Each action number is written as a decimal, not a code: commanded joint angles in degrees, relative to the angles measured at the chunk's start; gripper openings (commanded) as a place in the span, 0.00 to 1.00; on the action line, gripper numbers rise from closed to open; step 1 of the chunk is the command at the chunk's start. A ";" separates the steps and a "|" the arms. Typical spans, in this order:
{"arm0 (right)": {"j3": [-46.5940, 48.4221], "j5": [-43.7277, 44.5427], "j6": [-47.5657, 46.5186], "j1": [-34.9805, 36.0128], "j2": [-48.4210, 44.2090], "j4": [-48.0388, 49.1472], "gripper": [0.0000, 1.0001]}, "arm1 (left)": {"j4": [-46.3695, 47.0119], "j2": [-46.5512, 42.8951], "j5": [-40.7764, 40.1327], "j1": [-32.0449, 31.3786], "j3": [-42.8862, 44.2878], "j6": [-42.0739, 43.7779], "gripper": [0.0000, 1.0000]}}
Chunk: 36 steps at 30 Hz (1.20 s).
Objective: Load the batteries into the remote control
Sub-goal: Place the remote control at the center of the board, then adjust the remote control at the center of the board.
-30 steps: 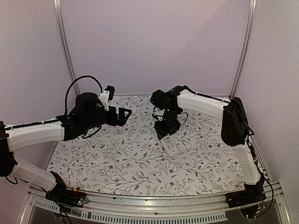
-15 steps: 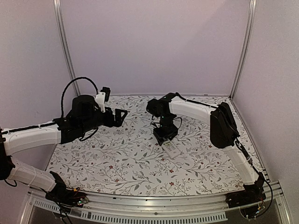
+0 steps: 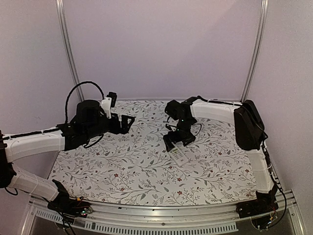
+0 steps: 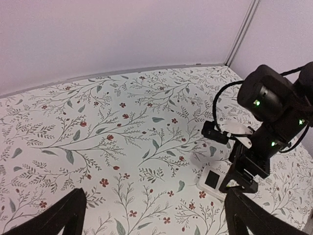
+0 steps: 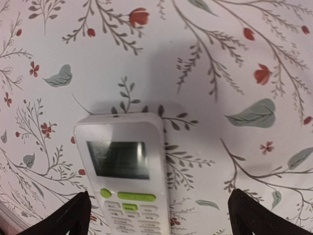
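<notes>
The remote control lies on the floral cloth right of centre, face up. Its dark screen and green buttons show in the right wrist view. My right gripper hangs open just over its far end; its black fingertips stand on either side of the remote without touching it. My left gripper is open and empty, raised over the back left of the table and pointing right. From the left wrist view the remote is seen under the right arm. The batteries are out of view.
A floral cloth covers the table. Pale walls close in the back and sides, with metal posts at the back corners. The right arm's forearm reaches in from the back right.
My right gripper's jaws have opened wider around the remote's far end, and the right arm has swung a little to the right. The remote has stayed put. The left arm has hardly moved.
</notes>
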 commanded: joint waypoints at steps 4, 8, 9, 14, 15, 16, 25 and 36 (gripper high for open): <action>-15.82 14.61 -4.75 -3.72 -16.33 10.88 0.99 | -0.91 2.57 3.70 0.57 2.36 -1.87 1.00; -19.20 21.14 -6.53 -3.87 -16.97 10.84 0.99 | -1.77 3.52 3.98 0.53 4.13 -2.09 1.00; -19.78 22.24 -6.73 -3.83 -16.93 10.99 0.99 | -2.18 3.67 4.05 0.53 4.62 -2.23 0.99; -22.25 25.36 -8.86 -2.93 -16.39 11.53 0.99 | -4.00 4.94 5.54 0.53 7.71 -3.65 1.00; -22.58 26.03 -9.52 -2.69 -16.25 11.51 0.99 | -4.43 5.05 5.60 0.53 8.17 -3.66 1.00; -22.86 26.12 -9.92 -2.62 -15.95 11.52 0.99 | -4.71 5.08 5.50 0.53 8.47 -3.79 1.00; -26.61 21.68 -12.82 -0.23 -14.21 14.28 0.99 | -5.55 5.00 3.91 0.53 8.83 -4.11 1.00; -28.14 2.60 -10.62 1.88 -14.34 17.83 0.99 | -4.37 5.47 3.82 0.53 9.23 -5.02 1.00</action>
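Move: The remote control lies on the table slanting away to the left, its middle about 4 cm back from the right hand, level with it sideways, and some 2 cm lower. From the left hand the remote control is roughly 24 cm to the right, 4 cm back and 21 cm below. Nothing else stands near it. Right hand, open, hops some 10 cm right, sinks, then pushes left and back against the remote control's side. ##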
